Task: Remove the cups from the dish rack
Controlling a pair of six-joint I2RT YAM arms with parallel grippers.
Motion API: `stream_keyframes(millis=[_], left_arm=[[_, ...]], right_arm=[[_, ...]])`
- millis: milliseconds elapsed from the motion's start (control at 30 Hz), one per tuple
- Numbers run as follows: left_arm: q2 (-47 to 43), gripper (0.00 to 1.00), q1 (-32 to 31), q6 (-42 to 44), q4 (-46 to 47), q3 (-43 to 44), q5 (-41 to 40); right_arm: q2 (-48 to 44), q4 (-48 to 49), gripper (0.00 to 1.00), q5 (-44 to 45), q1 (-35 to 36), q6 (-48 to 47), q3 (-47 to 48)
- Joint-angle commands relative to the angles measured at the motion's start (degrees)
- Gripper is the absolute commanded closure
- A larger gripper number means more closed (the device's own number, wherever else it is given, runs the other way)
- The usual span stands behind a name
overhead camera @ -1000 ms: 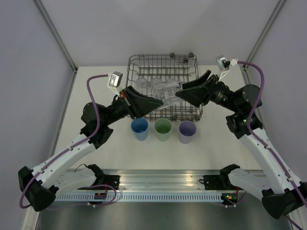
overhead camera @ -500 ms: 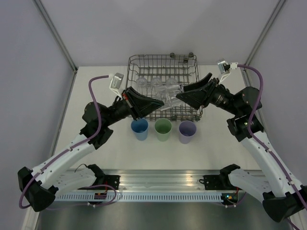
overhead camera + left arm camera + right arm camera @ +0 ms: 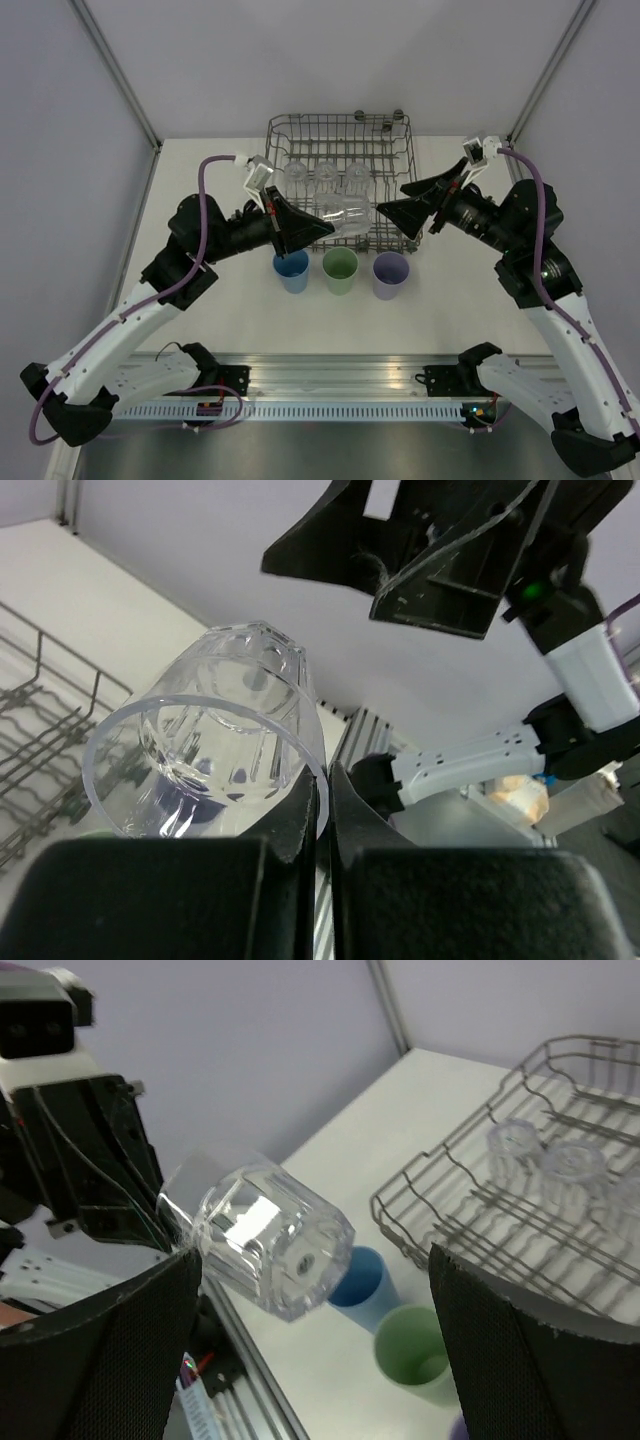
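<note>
My left gripper (image 3: 322,221) is shut on the rim of a clear glass cup (image 3: 342,213), which lies on its side in the air over the front edge of the dish rack (image 3: 340,122). In the left wrist view the two pads pinch the cup (image 3: 215,740) wall at the left gripper (image 3: 327,790). My right gripper (image 3: 392,198) stands open just right of the cup, apart from it. From the right wrist view the cup's base (image 3: 265,1235) faces the open right gripper (image 3: 315,1260). Three clear cups (image 3: 325,172) stand upside down in the rack.
A blue tumbler (image 3: 292,268), a green tumbler (image 3: 340,268) and a lilac tumbler (image 3: 390,273) stand upright in a row on the white table in front of the rack. The held cup hangs in line with the green one. Walls close the table's left, right and back.
The right gripper opened, let go of the clear cup and drew back to the right. The left gripper shut on its rim and now holds it alone, lower than before.
</note>
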Motion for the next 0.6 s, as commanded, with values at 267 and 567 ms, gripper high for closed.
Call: stream_keyframes(millis=[267,567], left_arm=[[-0.16,0.98,-0.3,19.76,-47.79,17.51,-10.18],[-2.8,0.98,-0.48,15.9,-69.27,18.49,-37.42]], right_arm=[[-4.62,-22.28,0.02,14.84,0.17,-15.26,7.75],[-4.53,-25.28,0.02,17.13,0.17,-16.59,8.01]])
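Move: Under the left hand's hanging clear cup, the bare table to the left of the blue cup seems to be the goal, roughly 19 cm left of the hand, 4 cm ahead and 38 cm below. The blue cup stands about 8 cm left and 4 ahead of that hand, the green one 2 cm right and 4 ahead, both some 33 cm down. From the right hand, that bare spot lies about 29 cm left, 1 cm back and 39 cm below. Swinging left and down together, about 11 cm each way and gathering speed, the left hand carries the clear cup away from the right gripper towards the table left of the blue cup. Its shut fingers keep their pinch on the rim as the wrist tips them some 45 degrees downward. The right hand, already open and clear of the cup, draws off to the right, then sinks a little. ##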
